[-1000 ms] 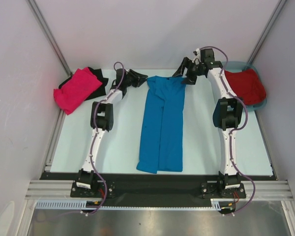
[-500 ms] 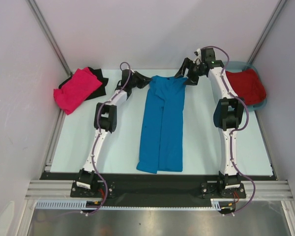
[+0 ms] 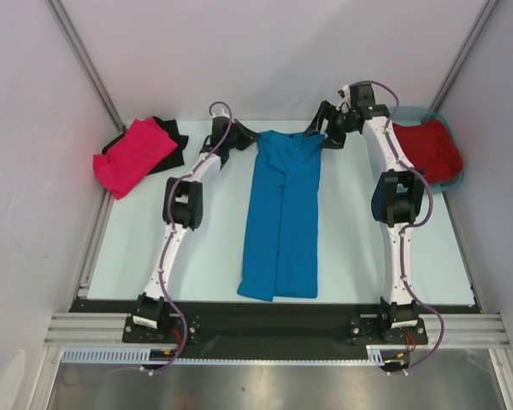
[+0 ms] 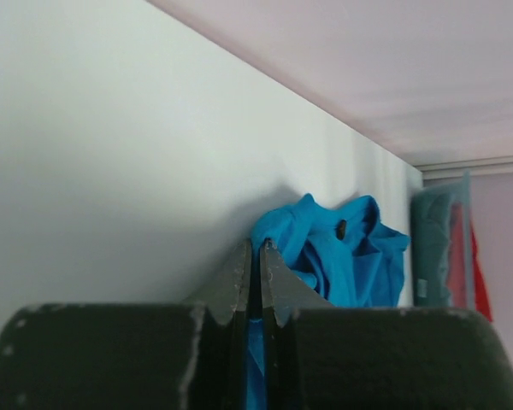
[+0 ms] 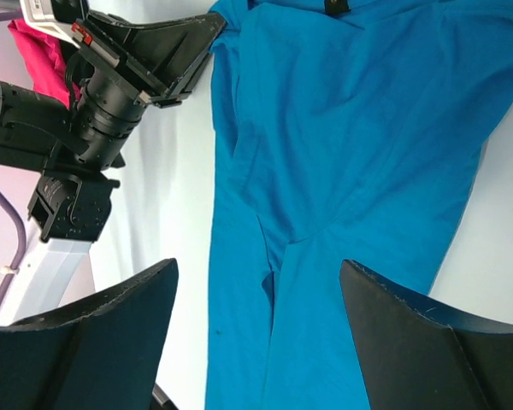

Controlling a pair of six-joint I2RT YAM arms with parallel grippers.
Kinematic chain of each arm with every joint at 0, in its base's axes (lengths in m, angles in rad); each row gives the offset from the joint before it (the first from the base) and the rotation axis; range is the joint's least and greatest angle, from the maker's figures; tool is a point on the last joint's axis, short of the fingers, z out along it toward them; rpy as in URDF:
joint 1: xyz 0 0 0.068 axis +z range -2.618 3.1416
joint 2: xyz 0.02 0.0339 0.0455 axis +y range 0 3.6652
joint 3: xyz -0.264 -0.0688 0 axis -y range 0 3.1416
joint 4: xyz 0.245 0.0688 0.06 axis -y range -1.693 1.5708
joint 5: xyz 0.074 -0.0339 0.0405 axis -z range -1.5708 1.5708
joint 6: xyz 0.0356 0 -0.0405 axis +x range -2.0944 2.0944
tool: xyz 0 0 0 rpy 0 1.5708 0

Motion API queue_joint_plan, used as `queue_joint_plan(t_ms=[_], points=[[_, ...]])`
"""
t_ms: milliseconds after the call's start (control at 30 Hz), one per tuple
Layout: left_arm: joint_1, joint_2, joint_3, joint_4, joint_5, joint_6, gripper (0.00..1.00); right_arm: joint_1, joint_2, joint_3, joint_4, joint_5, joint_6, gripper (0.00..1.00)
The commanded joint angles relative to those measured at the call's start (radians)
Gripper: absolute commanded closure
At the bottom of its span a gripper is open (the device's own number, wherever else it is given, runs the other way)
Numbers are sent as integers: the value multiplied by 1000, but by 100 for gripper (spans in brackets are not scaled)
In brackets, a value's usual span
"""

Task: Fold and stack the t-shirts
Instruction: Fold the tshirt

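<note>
A bright blue t-shirt (image 3: pixel 282 222) lies lengthwise down the middle of the table, its sides folded in. My left gripper (image 3: pixel 255 139) is at the shirt's far left corner and is shut on it. In the left wrist view blue cloth shows between the closed jaws (image 4: pixel 256 248), with the bunched collar (image 4: pixel 350 256) behind. My right gripper (image 3: pixel 321 137) hovers open over the far right corner, with the blue t-shirt (image 5: pixel 359 145) spread below its fingers (image 5: pixel 256 266). A hot pink t-shirt (image 3: pixel 135 155) lies on a black t-shirt (image 3: pixel 173 132) at the far left.
A teal tub (image 3: pixel 455 175) at the far right holds a dark red t-shirt (image 3: pixel 427 149). White walls close in the back and both sides. The left arm's wrist (image 5: pixel 94 111) shows at the upper left of the right wrist view.
My left gripper has stayed at the blue t-shirt's far left corner and closed on the cloth. The right gripper has edged slightly and stays open.
</note>
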Motion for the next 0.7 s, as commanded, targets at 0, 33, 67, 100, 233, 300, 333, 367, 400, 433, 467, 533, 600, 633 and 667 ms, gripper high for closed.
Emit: queue_joint_plan(t_ms=[0, 33, 67, 100, 233, 300, 333, 367, 400, 433, 467, 533, 600, 633, 667], points=[[27, -106, 40, 0, -69, 118, 100, -1, -22, 47, -15, -30, -3, 16], [31, -106, 40, 25, -70, 117, 99, -1, -19, 48, -15, -31, 0, 16], [36, -104, 46, 34, -78, 115, 100, -1, -18, 48, -15, -34, 1, 16], [39, -104, 53, 39, -84, 115, 100, -3, -18, 48, -15, -36, 3, 16], [59, -104, 57, 71, -89, 121, 94, -1, -16, 46, -15, -42, 7, 16], [64, -104, 60, 63, -87, 135, 92, -3, -12, 46, -12, -46, 10, 16], [64, -107, 59, 47, -89, 152, 85, -4, -7, 49, -12, -54, 13, 16], [67, -118, 50, 46, -89, 156, 31, -3, -4, 52, -12, -57, 15, 16], [65, -123, 45, 48, -83, 161, 1, -4, -3, 55, -16, -57, 17, 16], [65, -132, 45, 40, -81, 173, 0, -4, -3, 58, -23, -53, 18, 16], [67, -143, 39, 36, -77, 179, 0, -6, -3, 57, -30, -46, 21, 16], [70, -196, -1, 11, -61, 206, 0, -7, -12, 40, -59, -8, 29, 16], [71, -280, -53, -15, -49, 242, 0, -12, -33, 9, -72, 1, 29, 16], [71, -310, -117, -42, -40, 253, 0, -12, -42, -12, -75, 10, 24, 17], [70, -348, -154, -52, -28, 259, 1, -9, -50, -44, -84, 29, 17, 17]])
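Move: The left fingers already pinch the blue t-shirt's far left corner. The bare table where it is taken lies about 4 cm left and 2 cm ahead of them. The t-shirt's far right corner is some 19 cm to the left hand's right, about level with it; the black cloth lies roughly 25 cm left and 4 cm back. From the idle right hand, the held corner is about 13 cm ahead, 19 cm left and 12 cm below. Still pinching the t-shirt's far left corner, the left hand drags it about 4 cm left and slightly forward, low and level over the table. It then opens wide, lets go and rises nearly 10 cm off the cloth, fingertips tipping up about 10 degrees. ##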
